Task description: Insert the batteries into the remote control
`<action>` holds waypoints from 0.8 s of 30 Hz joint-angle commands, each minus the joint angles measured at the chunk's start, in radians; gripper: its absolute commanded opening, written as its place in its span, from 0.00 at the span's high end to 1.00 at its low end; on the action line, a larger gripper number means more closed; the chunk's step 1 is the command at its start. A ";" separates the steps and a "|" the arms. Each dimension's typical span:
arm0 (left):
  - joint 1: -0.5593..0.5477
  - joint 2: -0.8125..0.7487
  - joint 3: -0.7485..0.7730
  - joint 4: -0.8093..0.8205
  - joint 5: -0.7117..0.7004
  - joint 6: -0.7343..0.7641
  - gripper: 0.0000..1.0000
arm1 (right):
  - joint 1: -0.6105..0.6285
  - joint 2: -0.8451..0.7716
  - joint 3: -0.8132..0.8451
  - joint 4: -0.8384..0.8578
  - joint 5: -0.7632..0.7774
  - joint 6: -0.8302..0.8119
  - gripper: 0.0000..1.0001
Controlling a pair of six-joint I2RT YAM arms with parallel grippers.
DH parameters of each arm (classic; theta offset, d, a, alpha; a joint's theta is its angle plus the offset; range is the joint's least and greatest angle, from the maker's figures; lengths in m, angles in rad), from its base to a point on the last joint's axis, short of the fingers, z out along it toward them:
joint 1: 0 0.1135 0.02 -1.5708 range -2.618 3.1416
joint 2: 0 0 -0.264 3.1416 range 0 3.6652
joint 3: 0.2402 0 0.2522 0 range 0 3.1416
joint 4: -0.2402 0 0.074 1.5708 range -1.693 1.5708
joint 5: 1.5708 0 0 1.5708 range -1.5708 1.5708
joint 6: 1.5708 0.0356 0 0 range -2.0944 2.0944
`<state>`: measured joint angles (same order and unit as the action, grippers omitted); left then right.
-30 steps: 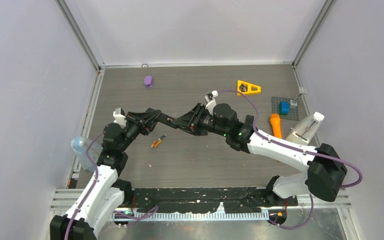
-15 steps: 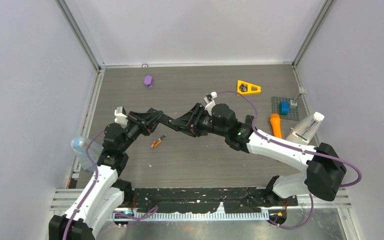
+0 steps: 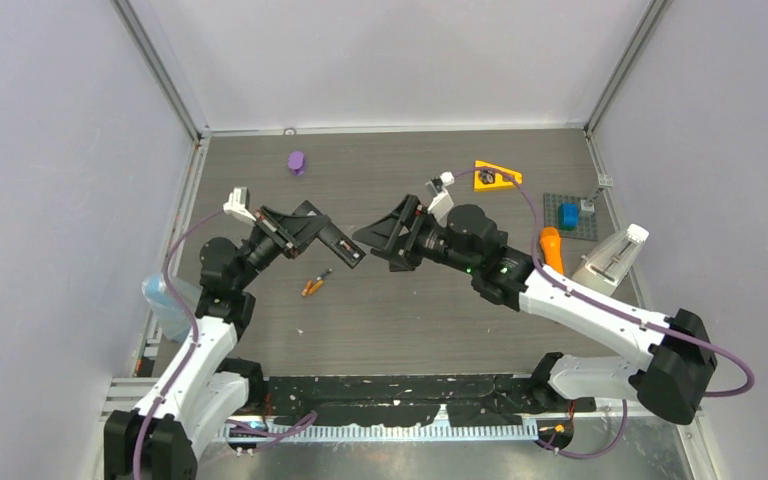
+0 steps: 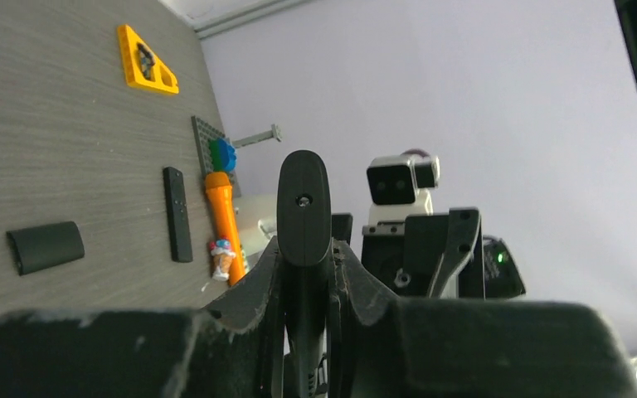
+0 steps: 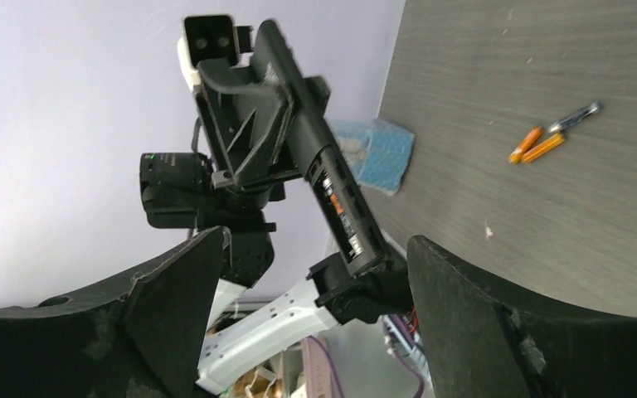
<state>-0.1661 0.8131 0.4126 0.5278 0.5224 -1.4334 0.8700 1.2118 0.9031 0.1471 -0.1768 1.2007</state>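
Observation:
My left gripper (image 3: 315, 232) is shut on a black remote control (image 3: 345, 243) and holds it off the table. The remote's free end points toward my right gripper (image 3: 375, 240). In the left wrist view the remote (image 4: 303, 199) stands clamped between the jaws. In the right wrist view the remote (image 5: 332, 191) shows an open back with something orange in the compartment. My right gripper (image 5: 315, 240) is open with nothing between its fingers, a short way off the remote's end. Two orange batteries and a dark one (image 3: 313, 284) lie loose on the table below (image 5: 547, 141).
A second black remote (image 4: 177, 214) and a curved black cover (image 4: 46, 246) lie on the table. A long orange stick (image 3: 552, 250), a yellow triangle (image 3: 497, 176) and a grey plate with a blue brick (image 3: 570, 215) sit at the right. A purple piece (image 3: 297, 162) lies at the back.
My right gripper has opened wide and drawn back to the right, off the remote's end. The left gripper has turned nearly in place, with the remote in it.

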 commanded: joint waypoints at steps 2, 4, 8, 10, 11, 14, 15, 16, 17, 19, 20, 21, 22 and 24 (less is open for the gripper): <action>0.040 0.045 0.089 0.247 0.321 0.258 1.00 | -0.051 -0.081 0.024 -0.102 0.061 -0.171 0.14; 0.042 0.038 0.114 0.232 0.411 0.343 1.00 | -0.063 -0.082 0.053 -0.186 0.096 -0.251 0.16; 0.041 -0.017 0.190 -0.042 0.498 0.591 1.00 | -0.070 -0.017 0.154 -0.354 0.163 -0.370 0.20; 0.043 -0.060 0.235 -0.250 0.471 0.746 1.00 | -0.071 0.041 0.205 -0.404 0.172 -0.410 0.23; 0.043 -0.088 0.259 -0.366 0.427 0.818 1.00 | -0.070 0.063 0.221 -0.419 0.173 -0.415 0.24; 0.043 -0.162 0.322 -0.651 0.192 0.960 1.00 | -0.063 0.197 0.326 -0.540 0.227 -0.388 0.30; 0.043 -0.184 0.334 -0.711 0.096 0.970 1.00 | -0.049 0.226 0.369 -0.593 0.275 -0.370 0.31; 0.043 -0.206 0.338 -0.752 0.014 0.971 1.00 | -0.040 0.275 0.383 -0.605 0.292 -0.328 0.31; 0.043 -0.227 0.340 -0.785 -0.063 0.968 1.00 | -0.018 0.299 0.405 -0.614 0.319 -0.300 0.32; 0.043 -0.268 0.341 -0.847 -0.192 0.954 1.00 | 0.022 0.367 0.451 -0.621 0.341 -0.208 0.35; 0.043 -0.287 0.344 -0.876 -0.262 0.949 1.00 | 0.051 0.418 0.474 -0.630 0.348 -0.155 0.36; 0.043 -0.307 0.349 -0.903 -0.305 0.948 1.00 | 0.065 0.476 0.531 -0.660 0.362 -0.132 0.36; 0.043 -0.325 0.351 -0.926 -0.346 0.946 1.00 | 0.092 0.506 0.562 -0.678 0.368 -0.099 0.36; 0.043 -0.360 0.360 -0.972 -0.419 0.927 1.00 | 0.125 0.596 0.666 -0.743 0.382 -0.067 0.38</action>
<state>-0.1284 0.5018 0.7288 -0.2749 0.3698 -0.5301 0.9203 1.7020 1.3983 -0.4812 0.1249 1.0012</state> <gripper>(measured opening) 0.176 0.638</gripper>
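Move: The right hand, empty and already clear of the held remote, has the small cluster of loose batteries about 10 cm ahead, 13 cm to its left and 28 cm below. The black battery cover lies some 16 cm ahead of that hand and 6 cm to its right, also on the table, and the remote hangs at about hand height, 8 cm to its left and 3 cm ahead. From the left hand the batteries are roughly 4 cm ahead, 4 cm left and 28 cm down. The right hand draws off rightward from the remote by about 4 cm while going forward, then sinks ever faster and swings back left towards the loose batteries, ending some 12 cm lower and 6 cm farther forward, its fingers tipped down by around 40 degrees and part-closed from wide open, still apart and touching nothing. The left hand keeps its grip on the remote and pulls it back and up by about 5 cm, then carries it left and a little down again, rolling its left side up as it clears the space over the batteries. ##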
